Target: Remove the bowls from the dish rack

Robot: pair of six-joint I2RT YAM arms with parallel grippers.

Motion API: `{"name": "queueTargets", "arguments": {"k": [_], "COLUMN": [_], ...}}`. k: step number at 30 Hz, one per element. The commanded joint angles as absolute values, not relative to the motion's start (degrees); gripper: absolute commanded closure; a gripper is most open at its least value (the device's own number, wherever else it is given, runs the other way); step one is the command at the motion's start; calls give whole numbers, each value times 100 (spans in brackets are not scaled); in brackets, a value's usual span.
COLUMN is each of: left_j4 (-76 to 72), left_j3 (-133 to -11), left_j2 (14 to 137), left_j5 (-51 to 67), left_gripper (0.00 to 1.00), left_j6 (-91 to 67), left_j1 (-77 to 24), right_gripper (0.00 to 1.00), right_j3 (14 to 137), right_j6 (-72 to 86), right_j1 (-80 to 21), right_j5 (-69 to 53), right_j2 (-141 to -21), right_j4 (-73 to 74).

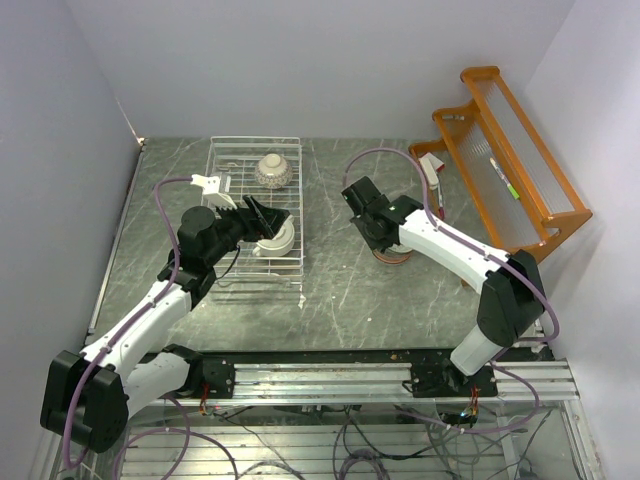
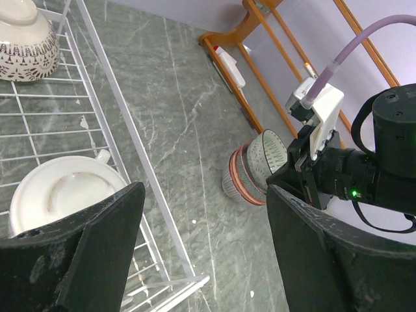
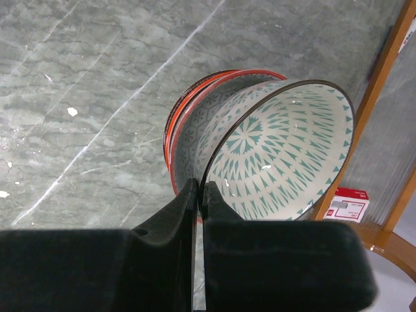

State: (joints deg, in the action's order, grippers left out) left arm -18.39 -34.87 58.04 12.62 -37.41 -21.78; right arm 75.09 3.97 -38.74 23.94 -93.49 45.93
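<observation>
The white wire dish rack (image 1: 232, 180) holds a patterned bowl (image 1: 274, 170) at its far side and a cream bowl with a small handle (image 1: 280, 240) near its right edge. My left gripper (image 1: 262, 218) hovers open over the cream bowl (image 2: 62, 195), with nothing between its fingers (image 2: 205, 190). On the table to the right stands a stack of bowls with a red-rimmed one (image 3: 185, 117) outermost. My right gripper (image 3: 200, 188) is shut on the rim of a teal-triangle patterned bowl (image 3: 286, 149), tilted against that stack (image 2: 242, 174).
An orange wooden shelf rack (image 1: 510, 160) stands at the back right, close behind the bowl stack. A small red and white box (image 3: 344, 203) lies at its foot. The rack's right wall (image 2: 130, 136) runs between the cream bowl and the stack.
</observation>
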Motion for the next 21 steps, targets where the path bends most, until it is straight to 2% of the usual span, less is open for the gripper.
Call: {"name": "queueTargets", "arguments": {"k": [1,11,13,16,21], "left_j4": [-1940,-1918,-1916,-1873,-1577], "left_j3": [-3490,-3483,-3518,-3630,-4032], "left_j2": [5798,5854,5908,6051,6442], "left_j5": [1250,1226,1225,1135,831], "left_gripper": [14,14,14,14,14], "left_j6": [-3646,-3616,-3605,-3543,-3318], "left_j1": [-2144,-2144,-2145,-2143,-2145], "right_gripper": [100,85,74,64,57], "right_j3": [7465,7477,7495,7474,7371], "right_j6": [373,448,493,531,592], "right_j1": [-3970,-4014,-4024,-4032,-4027], "right_j5": [2533,2530,2560,2590,2629], "right_j2": [-9372,-9342,-9275,-9094,-8718], "right_j4": [4365,4415,4432,4385,4130]}}
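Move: The right hand pinches the near-left rim of the teal-patterned bowl, already in the bowl stack; the stack's middle lies about 2 cm ahead, 4 cm right and 6 cm below. A small red-and-white box is some 21 cm to its right, 8 cm below, level fore and aft. From the open left hand, the white handled bowl is roughly 2 cm ahead, 4 cm left and 15 cm down, the speckled bowl about 16 cm beyond it. Right hand eases down 1 cm, opens off the rim, then rises 2 cm; left sinks 2.5 cm towards the rack. ##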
